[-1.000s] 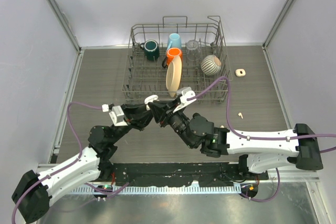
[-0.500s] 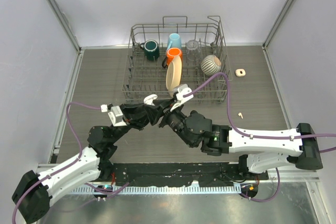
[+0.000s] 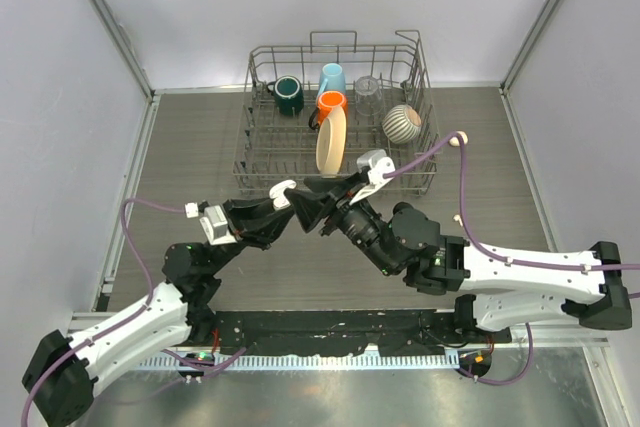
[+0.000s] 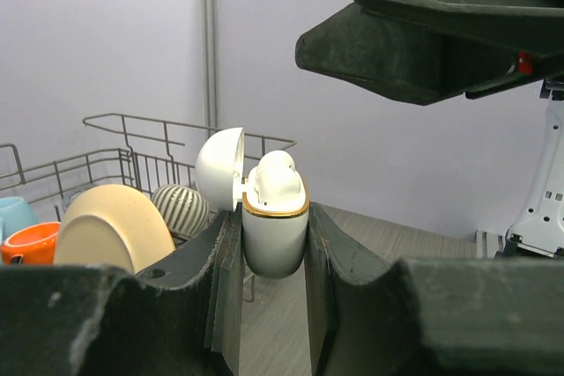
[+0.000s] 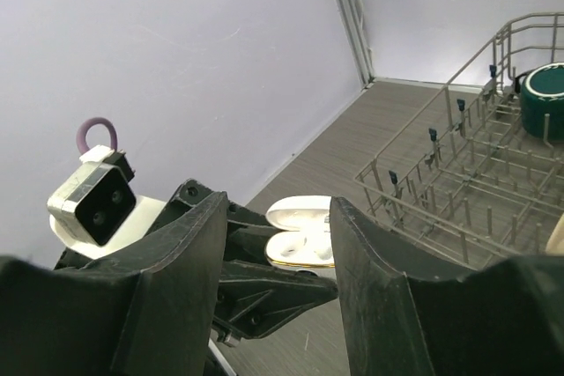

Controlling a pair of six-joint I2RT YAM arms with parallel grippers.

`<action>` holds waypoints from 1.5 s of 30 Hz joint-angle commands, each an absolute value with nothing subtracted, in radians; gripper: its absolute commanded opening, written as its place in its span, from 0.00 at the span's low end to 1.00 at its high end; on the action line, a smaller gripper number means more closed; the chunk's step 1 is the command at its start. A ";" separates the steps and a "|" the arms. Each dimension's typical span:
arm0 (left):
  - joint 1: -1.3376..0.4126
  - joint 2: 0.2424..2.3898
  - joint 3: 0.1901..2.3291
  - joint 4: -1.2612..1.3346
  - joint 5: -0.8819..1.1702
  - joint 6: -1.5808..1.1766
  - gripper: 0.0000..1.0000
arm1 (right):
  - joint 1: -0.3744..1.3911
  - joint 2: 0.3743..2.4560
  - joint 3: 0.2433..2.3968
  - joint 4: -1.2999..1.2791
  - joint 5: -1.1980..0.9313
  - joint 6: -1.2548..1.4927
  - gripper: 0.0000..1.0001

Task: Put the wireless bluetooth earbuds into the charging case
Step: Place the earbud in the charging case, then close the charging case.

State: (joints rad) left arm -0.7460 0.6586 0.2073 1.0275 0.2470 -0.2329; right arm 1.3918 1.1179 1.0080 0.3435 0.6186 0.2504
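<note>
My left gripper (image 4: 273, 257) is shut on the white charging case (image 4: 275, 235), which has a gold rim, and holds it upright above the table. Its lid (image 4: 220, 169) stands open to the left. A white earbud (image 4: 275, 173) sticks out of the case's top. In the right wrist view the case (image 5: 304, 251) lies just beyond my right gripper (image 5: 280, 217), which is open and empty. In the top view the two grippers meet nose to nose, left (image 3: 283, 209) and right (image 3: 318, 209). One loose earbud (image 3: 458, 218) lies on the table at the right.
A wire dish rack (image 3: 260, 162) stands behind the grippers with a teal mug (image 3: 289, 95), an orange mug (image 3: 332, 102), a blue mug (image 3: 332, 77), a cream plate (image 3: 330, 144) and a striped bowl (image 3: 402, 124). A small cream object (image 3: 457, 139) lies right of the rack.
My right gripper has drawn back from the case and its wrist has swung to the right. The left gripper has shifted slightly left, still holding the open case.
</note>
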 commanded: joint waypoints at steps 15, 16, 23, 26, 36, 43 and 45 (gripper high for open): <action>-0.746 0.615 0.213 1.058 0.324 -0.216 0.00 | 0.985 1.074 1.149 -0.153 0.473 0.689 0.72; -0.746 0.617 0.204 1.074 0.328 -0.222 0.00 | 0.976 1.081 1.158 -0.161 0.451 0.686 0.73; -0.746 0.623 0.195 1.080 0.385 -0.241 0.00 | 0.939 1.164 1.250 -0.225 0.213 0.591 0.76; -0.746 0.618 0.206 1.048 0.405 -0.241 0.00 | 0.936 1.193 1.272 -0.229 0.140 0.571 0.76; -0.746 0.609 0.242 0.959 0.431 -0.216 0.00 | 0.936 1.226 1.290 -0.229 0.040 0.528 0.77; -0.746 0.620 0.247 0.948 0.436 -0.207 0.00 | 0.937 1.249 1.295 -0.229 -0.044 0.529 0.77; -0.746 0.621 0.252 0.948 0.436 -0.207 0.00 | 0.936 1.258 1.293 -0.232 -0.057 0.529 0.77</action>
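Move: The open charging case, already holding an earbud and lid standing up on its far side, is pinched in the left fingers, its middle about 1 cm ahead, 1 cm right and 1 cm above that hand. From the empty right hand it lies roughly 2 cm ahead, 4 cm left and 5 cm below. The cream plate stands some 22 cm ahead and 6 cm right of the right hand, the orange mug about 8 cm beyond the plate, both some 25 cm lower. The case, still pinched by the left hand, is drawn back and down about 2.5 cm each way. Clear of it, the right hand swings forward and right about 10 cm, then curls back left, sinking to the case's far side behind the open lid, fingers spreading wider and tipping down some 25 degrees. ##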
